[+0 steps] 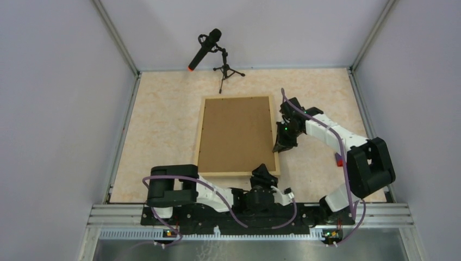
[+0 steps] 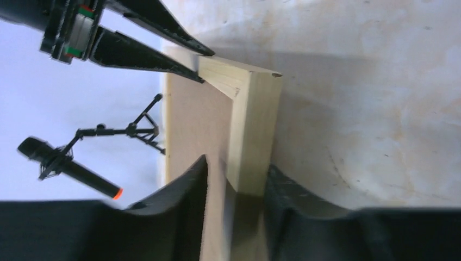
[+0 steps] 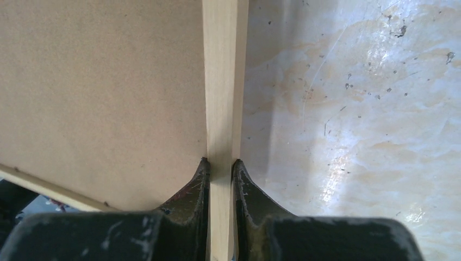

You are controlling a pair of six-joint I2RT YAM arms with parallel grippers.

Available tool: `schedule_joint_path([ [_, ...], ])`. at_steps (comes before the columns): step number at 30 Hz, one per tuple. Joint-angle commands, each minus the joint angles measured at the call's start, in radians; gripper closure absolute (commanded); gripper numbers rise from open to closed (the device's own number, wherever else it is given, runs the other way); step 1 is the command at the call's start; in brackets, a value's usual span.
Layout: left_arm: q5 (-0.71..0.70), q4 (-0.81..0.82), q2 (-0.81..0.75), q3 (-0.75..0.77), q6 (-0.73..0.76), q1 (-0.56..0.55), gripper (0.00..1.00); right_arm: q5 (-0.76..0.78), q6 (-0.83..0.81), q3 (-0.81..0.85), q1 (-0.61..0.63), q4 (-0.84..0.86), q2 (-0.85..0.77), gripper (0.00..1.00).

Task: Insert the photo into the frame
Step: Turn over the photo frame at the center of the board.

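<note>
The light-wood frame (image 1: 200, 136), its near side raised off the table, has a plain brown backing board (image 1: 236, 133) filling it. My right gripper (image 1: 279, 145) is shut on the frame's right strip (image 3: 224, 81), one finger on the board side and one outside. My left gripper (image 1: 264, 171) is at the near strip, close to the right corner. Its jaws straddle that strip (image 2: 255, 125). The outer finger (image 2: 288, 190) touches the wood, while the inner finger (image 2: 187, 190) stands a little apart over the board (image 2: 195, 125). The photo is not in view.
A black microphone with an orange tip (image 1: 206, 49) stands on a small tripod just beyond the frame's far edge. A small red thing (image 1: 339, 159) lies by the right arm. Enclosure walls close in the table on the left, far and right sides.
</note>
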Motion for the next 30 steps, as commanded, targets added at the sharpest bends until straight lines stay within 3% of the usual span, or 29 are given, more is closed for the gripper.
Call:
schedule_joint_path([
  [1, -0.155, 0.281, -0.017, 0.004, 0.182, 0.009, 0.64, -0.088, 0.043, 0.044, 0.002, 0.001, -0.081, 1.00],
  [3, -0.159, 0.273, -0.035, 0.010, 0.181, 0.004, 0.79, -0.086, 0.042, 0.048, 0.002, -0.002, -0.093, 1.00],
  [7, -0.169, 0.195, -0.058, 0.040, 0.161, 0.002, 0.90, -0.084, 0.023, 0.083, 0.001, -0.016, -0.112, 1.00],
  [9, -0.168, 0.146, -0.083, 0.058, 0.143, 0.001, 1.00, -0.053, -0.008, 0.144, 0.000, -0.048, -0.132, 0.70],
  [11, -0.169, 0.029, -0.130, 0.096, 0.087, 0.001, 1.00, 0.031, -0.040, 0.259, -0.003, -0.082, -0.174, 0.45],
  [13, -0.141, -0.102, -0.182, 0.155, 0.007, 0.001, 1.00, 0.139, -0.069, 0.392, -0.022, -0.128, -0.210, 0.31],
  [15, -0.118, -0.236, -0.231, 0.225, -0.073, 0.001, 1.00, 0.199, -0.095, 0.516, -0.062, -0.164, -0.234, 0.24],
  [19, -0.057, -0.416, -0.328, 0.334, -0.212, 0.002, 1.00, 0.262, -0.128, 0.647, -0.124, -0.167, -0.280, 0.17],
  [23, 0.080, -0.507, -0.447, 0.394, -0.383, 0.022, 1.00, 0.298, -0.138, 0.634, -0.133, -0.136, -0.319, 0.15],
  [30, 0.520, -0.415, -0.691, 0.305, -0.734, 0.292, 1.00, 0.252, -0.122, 0.483, -0.141, -0.068, -0.334, 0.15],
])
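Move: Between the left hand's closing fingers runs the photo frame's near rail. Its near right corner is about 5 cm to the hand's right and 1 cm back, and the frame's middle some 13 cm ahead, 10 cm left and a little lower. The right hand pinches the right rail, the frame's middle about 15 cm left and 5 cm ahead. From the right hand, the mic stand's feet are some 28 cm ahead, 20 cm left, and the purple-red block 23 cm right, 3 cm back. Closing on the near rail by the right corner, the left fingers take hold; the left hand then lifts that side of the frame about 24 cm, rolling some 35 degrees right side up. The right hand, after rising briefly with the rail in its grip, opens wide, lets go and swings up about 30 cm, slightly forward and right, fingertips tilting up and away from the frame. ##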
